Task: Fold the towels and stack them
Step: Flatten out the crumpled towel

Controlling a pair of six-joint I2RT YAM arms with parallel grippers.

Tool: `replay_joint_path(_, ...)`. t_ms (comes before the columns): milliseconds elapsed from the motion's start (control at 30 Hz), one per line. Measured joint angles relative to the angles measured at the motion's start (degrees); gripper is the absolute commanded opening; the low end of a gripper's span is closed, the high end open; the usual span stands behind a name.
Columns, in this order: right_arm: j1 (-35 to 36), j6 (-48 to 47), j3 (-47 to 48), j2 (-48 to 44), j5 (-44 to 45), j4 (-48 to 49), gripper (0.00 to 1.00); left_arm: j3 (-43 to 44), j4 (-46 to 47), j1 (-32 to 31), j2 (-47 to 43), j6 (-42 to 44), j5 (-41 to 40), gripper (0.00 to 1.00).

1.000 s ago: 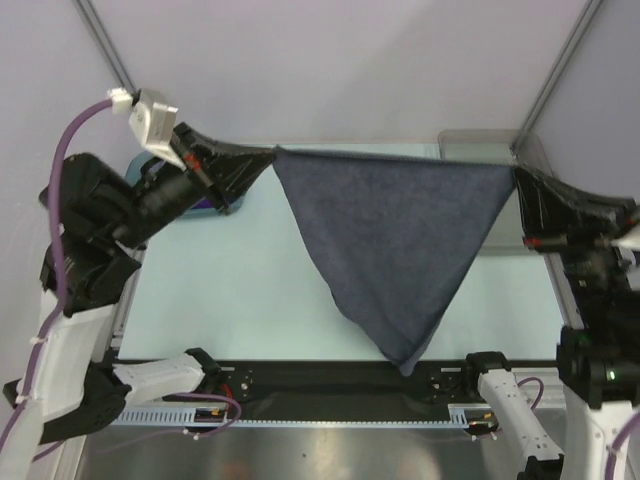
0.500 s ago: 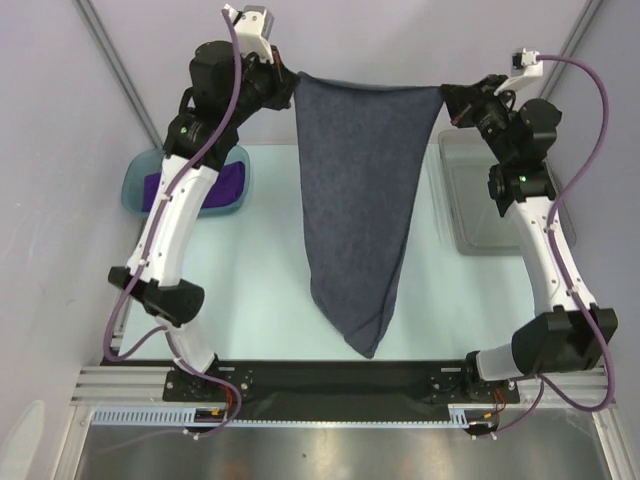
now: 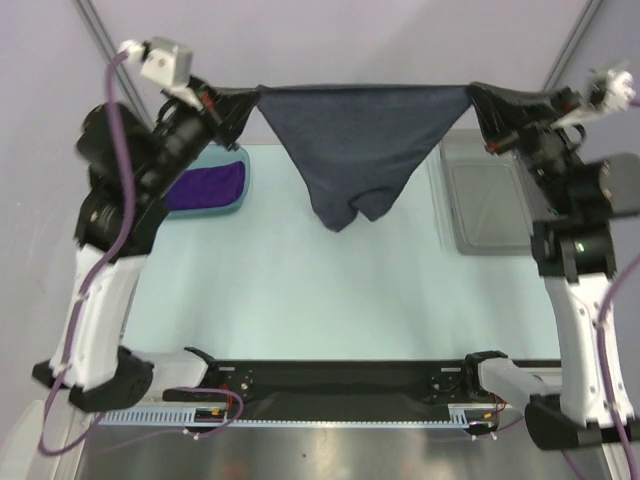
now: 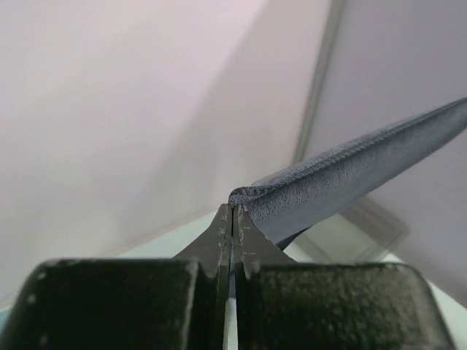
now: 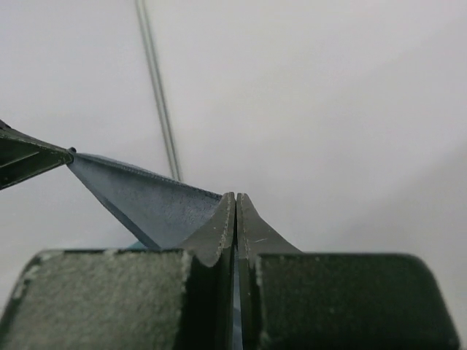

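Note:
A grey-blue towel [image 3: 360,140] hangs stretched in the air between both grippers, high over the far part of the table, its lower part sagging in a short double point. My left gripper [image 3: 252,97] is shut on its left top corner, and the cloth's hem [image 4: 343,175] runs off to the right from the closed tips. My right gripper [image 3: 476,95] is shut on the right top corner; its view shows the towel [image 5: 146,197] spanning toward the other gripper. A deep purple towel [image 3: 205,186] lies in the teal tray [image 3: 243,190] at the far left.
A clear grey bin [image 3: 485,205] stands at the far right of the pale table [image 3: 300,290]. Both arms are raised high. A black rail [image 3: 340,385] runs along the table's near edge between the arm bases.
Both arms swung up and back, then spread apart. The towel, hanging long and narrow half a second ago, is now pulled wide and taut with only a short sag.

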Motion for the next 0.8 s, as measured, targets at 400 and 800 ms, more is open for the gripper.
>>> replay_joint_path(400,0.6,1.7,-2.0,-21.1,-6.6,-11.5,0.0,-15.5,5.0,-5.7,-22.4,-3.1,11.1,0.0)
replay_joint_path(800,-0.6,3.3,-1.8,-21.2,-5.4,-13.5,0.0,-10.7,1.7,-5.8,-18.8,-4.3,10.3,0.0)
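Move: Each hand holds a top corner of the crumpled grey-blue towel, stretched between them. The middle of the table, where it would be laid, is about 57 cm below the left hand, 9 cm ahead and 12 cm right; from the right hand it is 60 cm below, 10 cm ahead and 17 cm left. The left bin's purple towel lies some 33 cm ahead and 30 cm left of the left hand; the grey bin, 33 cm ahead and 30 cm right of the right. Both shut hands keep their corners and whip back about 16 cm towards the base, swinging the towel nearer. ##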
